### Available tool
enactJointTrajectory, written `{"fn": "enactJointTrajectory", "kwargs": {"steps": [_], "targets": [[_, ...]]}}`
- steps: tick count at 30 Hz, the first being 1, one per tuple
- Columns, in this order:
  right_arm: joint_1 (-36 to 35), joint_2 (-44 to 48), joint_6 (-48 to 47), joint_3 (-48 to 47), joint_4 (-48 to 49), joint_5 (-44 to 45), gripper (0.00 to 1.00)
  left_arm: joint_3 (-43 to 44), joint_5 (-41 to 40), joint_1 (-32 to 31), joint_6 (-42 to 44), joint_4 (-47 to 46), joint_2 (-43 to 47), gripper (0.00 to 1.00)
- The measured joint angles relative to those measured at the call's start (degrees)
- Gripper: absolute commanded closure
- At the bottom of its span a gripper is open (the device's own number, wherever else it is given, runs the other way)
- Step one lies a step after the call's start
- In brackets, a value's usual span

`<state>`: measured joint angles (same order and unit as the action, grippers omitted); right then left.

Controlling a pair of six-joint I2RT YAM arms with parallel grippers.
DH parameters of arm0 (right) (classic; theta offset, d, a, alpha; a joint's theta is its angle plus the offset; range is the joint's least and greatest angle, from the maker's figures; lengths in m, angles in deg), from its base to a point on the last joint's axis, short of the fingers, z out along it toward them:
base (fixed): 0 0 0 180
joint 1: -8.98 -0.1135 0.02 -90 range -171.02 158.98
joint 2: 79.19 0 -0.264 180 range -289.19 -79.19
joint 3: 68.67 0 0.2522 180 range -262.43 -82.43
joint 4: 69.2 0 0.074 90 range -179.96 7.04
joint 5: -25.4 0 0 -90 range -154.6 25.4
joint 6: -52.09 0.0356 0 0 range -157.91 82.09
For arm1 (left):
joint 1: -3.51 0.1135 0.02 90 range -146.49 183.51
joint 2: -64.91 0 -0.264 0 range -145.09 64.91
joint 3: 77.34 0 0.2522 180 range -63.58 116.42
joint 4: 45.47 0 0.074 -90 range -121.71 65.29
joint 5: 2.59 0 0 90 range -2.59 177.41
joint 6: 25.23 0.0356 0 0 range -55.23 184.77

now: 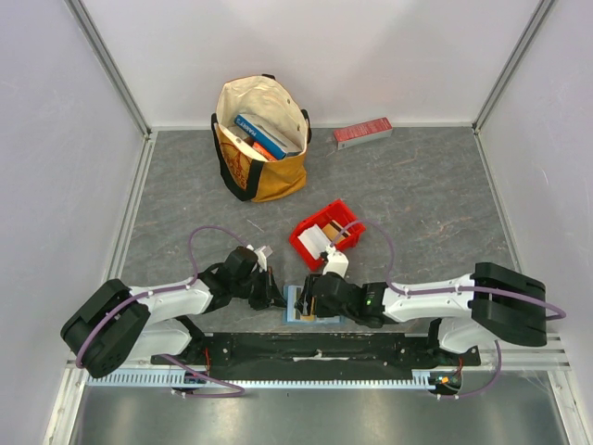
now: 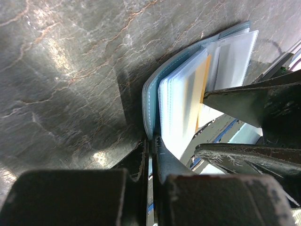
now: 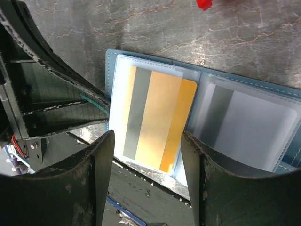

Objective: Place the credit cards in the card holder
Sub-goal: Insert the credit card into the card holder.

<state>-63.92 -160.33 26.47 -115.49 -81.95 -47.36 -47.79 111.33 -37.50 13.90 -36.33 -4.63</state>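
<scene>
The teal card holder point(image 3: 109, 70) lies open at the table's near edge, under both grippers point(image 1: 295, 313). An orange credit card point(image 3: 160, 117) with a grey stripe sits in its left clear sleeve, its right edge sticking out. A white card point(image 3: 254, 127) shows through the right sleeve. My right gripper point(image 3: 148, 134) is open, its fingers on either side of the orange card the right one at its edge. My left gripper point(image 2: 152, 140) is shut on the holder's teal cover point(image 2: 149, 101) at its edge. More cards point(image 1: 316, 240) lie in the red bin point(image 1: 345, 211).
A tan tote bag point(image 1: 269, 181) with books stands at the back, left of centre. A long red box point(image 1: 362, 133) lies by the back wall. The red bin sits just beyond the right gripper point(image 1: 309, 298). The arms' black base rail point(image 1: 315, 348) borders the holder.
</scene>
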Motion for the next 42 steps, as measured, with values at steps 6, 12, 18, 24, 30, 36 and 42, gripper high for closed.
{"fn": "enactJointTrajectory", "kwargs": {"steps": [6, 12, 18, 24, 30, 36, 42], "targets": [[0.0, 3.06, -1.18, 2.54, 4.09, 0.04, 0.45, -0.02, 0.0, 0.0, 0.0, 0.02, 0.02, 0.98], [0.0, 4.28, -1.46, 3.85, 8.92, -0.76, 0.46, -0.02, -0.02, 0.0, 0.0, 0.02, 0.07, 0.98], [0.0, 6.19, -1.64, 4.0, 7.63, 0.55, 0.4, -0.11, -0.15, 0.0, 0.0, 0.28, 0.5, 0.98], [1.66, 9.9, -2.05, 4.0, 4.55, 2.25, 0.35, -0.24, -0.94, 0.0, 0.0, 1.11, 1.42, 0.98], [2.19, 4.17, -1.84, 4.0, 4.35, -0.11, 0.35, -0.24, -1.01, 0.0, 0.0, 1.14, 1.44, 0.98], [2.19, 0.39, -1.92, 3.85, 7.93, -3.41, 0.45, -0.26, -1.05, 0.0, 0.0, 1.22, 1.51, 0.98], [2.32, -0.46, -3.61, 3.74, 8.09, -3.85, 0.62, -0.33, -1.25, 0.04, 0.0, 1.79, 1.97, 0.98]]}}
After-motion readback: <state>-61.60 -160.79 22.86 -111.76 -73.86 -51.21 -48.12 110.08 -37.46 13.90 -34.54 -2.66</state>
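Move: Both of the right gripper's half-open fingers straddle the yellow credit card, whose middle is about 1 cm ahead, 1 cm left and 1 cm below. The card holder's empty right pocket is some 5 cm to the right, 1 cm ahead and 1 cm below; the red box's middle is around 17 cm ahead and 4 cm right. From the left gripper, already shut on the holder's left edge, the same card is about 5 cm right, level fore and aft. Lift the right gripper about 4 cm off the card, easing slightly forward and rolling its left side up some 5 to 10 degrees, first a little left, then right. Bring it down and back again to just under its starting height, then close the fingers partway with the right fingertip against the card's right edge, nudging it left into the pocket. Keep the left gripper pinched on the holder's edge. ##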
